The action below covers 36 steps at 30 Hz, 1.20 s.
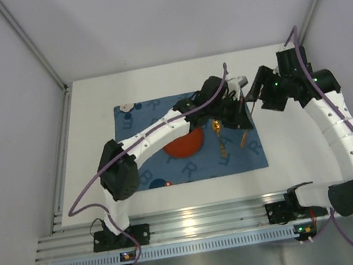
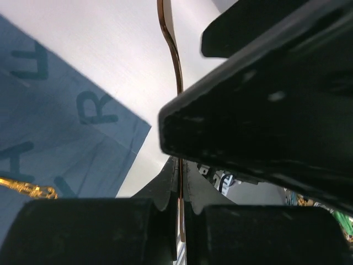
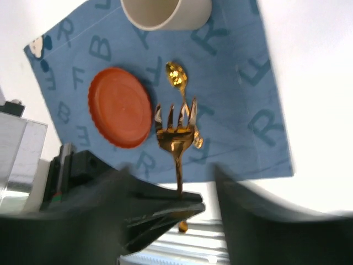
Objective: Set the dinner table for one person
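Note:
My left gripper [image 1: 236, 117] is shut on the handle of a gold fork [image 3: 176, 132] and holds it above the right edge of the blue letter placemat [image 1: 146, 110]. In the left wrist view the fork [image 2: 175, 61] runs edge-on out of the closed jaws [image 2: 179, 165]. My right gripper [image 1: 256, 96] is open. Its blurred fingers [image 3: 265, 210] stand on either side of the left gripper's tips [image 3: 185, 205] and the fork handle, without touching them. An orange plate [image 3: 119, 106] and a gold spoon [image 3: 176, 74] lie on the placemat. The white dinner table [image 1: 92, 132] carries it all.
A white cup [image 3: 160, 14] stands at the placemat's far right corner, close to both grippers. White walls enclose the table on three sides. The aluminium rail [image 1: 197, 223] with the arm bases runs along the near edge.

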Each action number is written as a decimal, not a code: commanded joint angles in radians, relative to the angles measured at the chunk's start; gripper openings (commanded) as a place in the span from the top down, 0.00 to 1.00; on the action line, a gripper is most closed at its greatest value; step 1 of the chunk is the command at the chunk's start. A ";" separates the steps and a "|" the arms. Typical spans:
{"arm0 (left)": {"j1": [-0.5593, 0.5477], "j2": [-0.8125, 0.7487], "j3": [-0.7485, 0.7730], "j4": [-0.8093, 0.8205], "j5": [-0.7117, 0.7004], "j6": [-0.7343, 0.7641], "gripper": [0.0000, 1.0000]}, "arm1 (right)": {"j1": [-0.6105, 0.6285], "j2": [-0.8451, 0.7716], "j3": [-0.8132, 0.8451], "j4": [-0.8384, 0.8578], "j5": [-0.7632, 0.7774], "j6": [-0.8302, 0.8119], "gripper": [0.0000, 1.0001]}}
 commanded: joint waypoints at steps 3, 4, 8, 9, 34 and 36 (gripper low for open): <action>0.068 -0.190 -0.182 0.025 -0.070 0.026 1.00 | 0.027 -0.002 0.063 -0.017 -0.006 -0.046 0.10; 0.109 -0.224 -0.227 0.031 -0.078 0.021 1.00 | 0.025 0.001 0.070 -0.022 -0.002 -0.053 0.09; 0.230 -0.432 -0.416 -0.013 -0.093 0.052 1.00 | 0.025 0.000 0.096 -0.027 -0.003 -0.078 0.09; 0.258 -0.471 -0.492 -0.028 -0.098 0.056 1.00 | 0.024 -0.001 0.090 -0.024 -0.008 -0.081 0.09; 0.743 -0.432 -0.788 -0.148 -0.156 0.328 1.00 | 0.024 -0.045 -0.114 -0.018 -0.095 -0.176 0.14; 0.746 -0.407 -0.785 -0.142 -0.150 0.326 1.00 | 0.024 -0.048 -0.121 -0.018 -0.094 -0.179 0.14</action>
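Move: The left hand already grips the fork; its spot on the mat left of the plate lies some 37 cm to the left, 8 cm ahead and 21 cm below. The plate is about 24 cm left and 9 ahead, the spoon 9 left and 8 ahead, both 21 cm down; the cup stands 5 cm left, 19 ahead and 17 below. From the right hand, the fork's middle is about 6 cm back, 3 left and 5 below. The right fingers finish opening from around the fork, while the left hand, keeping its pinch, sweeps the fork about 37 cm left and some 6 cm forward, high across the spoon and plate, sinking only slightly at first. Nearing the strip beyond the plate, it slows sideways and drops, 15 cm lower in all, having turned some 35 degrees counter-clockwise and tipped its fingers more steeply down; the right hand, wide open, settles a few centimetres down and back. ##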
